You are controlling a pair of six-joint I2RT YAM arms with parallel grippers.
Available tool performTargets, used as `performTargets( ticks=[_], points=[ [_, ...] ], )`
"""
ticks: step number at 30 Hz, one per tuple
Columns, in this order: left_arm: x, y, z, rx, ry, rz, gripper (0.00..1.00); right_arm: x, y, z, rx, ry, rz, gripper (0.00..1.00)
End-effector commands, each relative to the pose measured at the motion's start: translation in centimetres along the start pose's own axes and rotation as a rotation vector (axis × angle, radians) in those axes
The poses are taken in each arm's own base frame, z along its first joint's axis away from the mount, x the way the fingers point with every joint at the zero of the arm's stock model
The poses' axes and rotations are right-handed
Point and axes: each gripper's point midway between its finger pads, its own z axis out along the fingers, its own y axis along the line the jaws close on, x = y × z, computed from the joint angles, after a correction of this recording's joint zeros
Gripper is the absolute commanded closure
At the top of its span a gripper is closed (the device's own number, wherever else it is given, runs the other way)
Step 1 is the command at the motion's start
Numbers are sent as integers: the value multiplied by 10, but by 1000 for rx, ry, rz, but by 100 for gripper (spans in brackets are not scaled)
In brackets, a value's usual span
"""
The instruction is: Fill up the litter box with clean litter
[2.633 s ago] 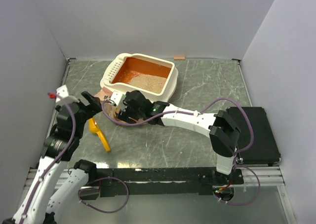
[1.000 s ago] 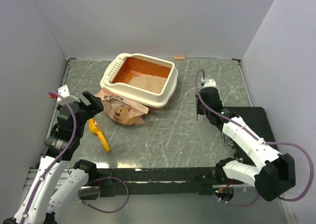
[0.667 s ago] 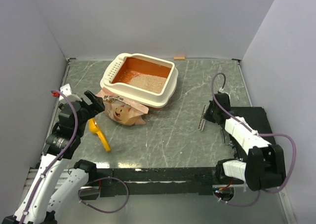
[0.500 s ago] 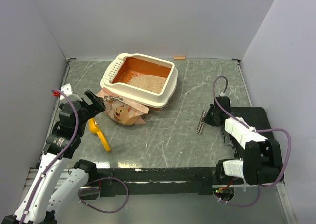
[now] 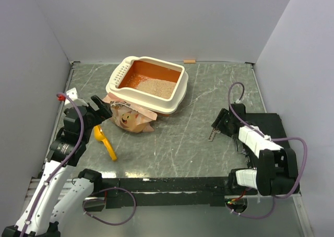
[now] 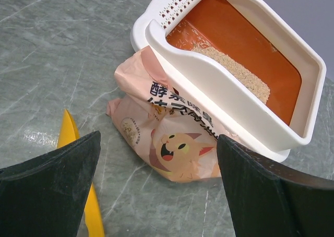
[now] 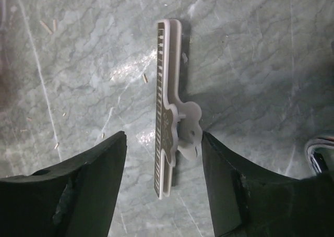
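The litter box (image 5: pixel 179 93), cream-white outside and orange inside, stands at the back left with a patch of clean litter (image 5: pixel 158 87) in it. The left wrist view shows the same box (image 6: pixel 224 93) and litter (image 6: pixel 237 74) from close by. A tan paper bag (image 5: pixel 129 118) with a cat drawing leans on its near wall. My left gripper (image 5: pixel 99 110) hovers open left of the bag (image 6: pixel 172 143), holding nothing. My right gripper (image 5: pixel 218 128) is open low over the table on the right. A white toothed bag clip (image 7: pixel 168 117) lies on the table between its fingers (image 7: pixel 104 174).
A yellow scoop (image 5: pixel 105 142) lies on the table in front of the left gripper, its handle (image 6: pixel 70 135) in the left wrist view. A flat black box (image 5: pixel 274 143) sits at the right edge beside the right arm. Stray litter grains (image 7: pixel 47 27) dot the marble near the clip.
My right arm swung from the bag to the right side with the white clip, came down and opened; the clip now lies on the table. The left arm barely moved.
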Motion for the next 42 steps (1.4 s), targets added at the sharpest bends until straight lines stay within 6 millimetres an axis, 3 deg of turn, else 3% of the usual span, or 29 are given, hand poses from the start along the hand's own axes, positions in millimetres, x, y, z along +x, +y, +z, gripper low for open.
performTargets(
  ticks=[1,5,6,8,9,14,18,24,30,42],
  points=[
    [-5,-5,3,23,-19,4,3,-27,35,-29,-149,-92,-72,32],
    [-3,-3,5,12,-7,5,3,-33,84,-68,-292,-151,-275,27],
    [-4,-4,4,12,-9,3,3,-29,112,-84,-358,-166,-357,27],
    [-5,-3,4,13,-14,2,3,-21,138,-99,-414,-184,-482,25],
    [-4,-2,4,12,-14,2,3,-13,164,-114,-489,-189,-551,24],
    [-4,-1,5,6,-17,4,3,7,229,-139,-717,-139,-691,21],
    [-2,-2,6,6,-3,9,3,7,283,-164,-945,-101,-745,19],
    [0,-2,8,10,3,13,3,30,337,-141,-1079,69,-819,16],
    [1,-3,8,12,8,15,3,47,364,-113,-1082,154,-846,13],
    [4,-3,11,11,22,20,3,89,378,-82,-1073,263,-918,11]
  ],
)
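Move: The litter bag lies some 42 cm to the right hand's left and about 4 cm farther out, its middle around 1 cm above the hand. The litter box stands about 36 cm left and 20 cm ahead of the hand. The silver clip is on the table just under its fingertips, some 2 cm down. From the left hand, the bag is about 8 cm ahead, 8 cm to the right and 20 cm below. Lift the right gripper clear of the clip and swing it left towards the open right end of the litter bag, about 35 cm over, rising some 20 cm and then sinking 4 or 5 cm. On the way turn the hand counter-clockwise some 75 degrees and open the already parted fingers nearly fully, ending by the box's near rim. ##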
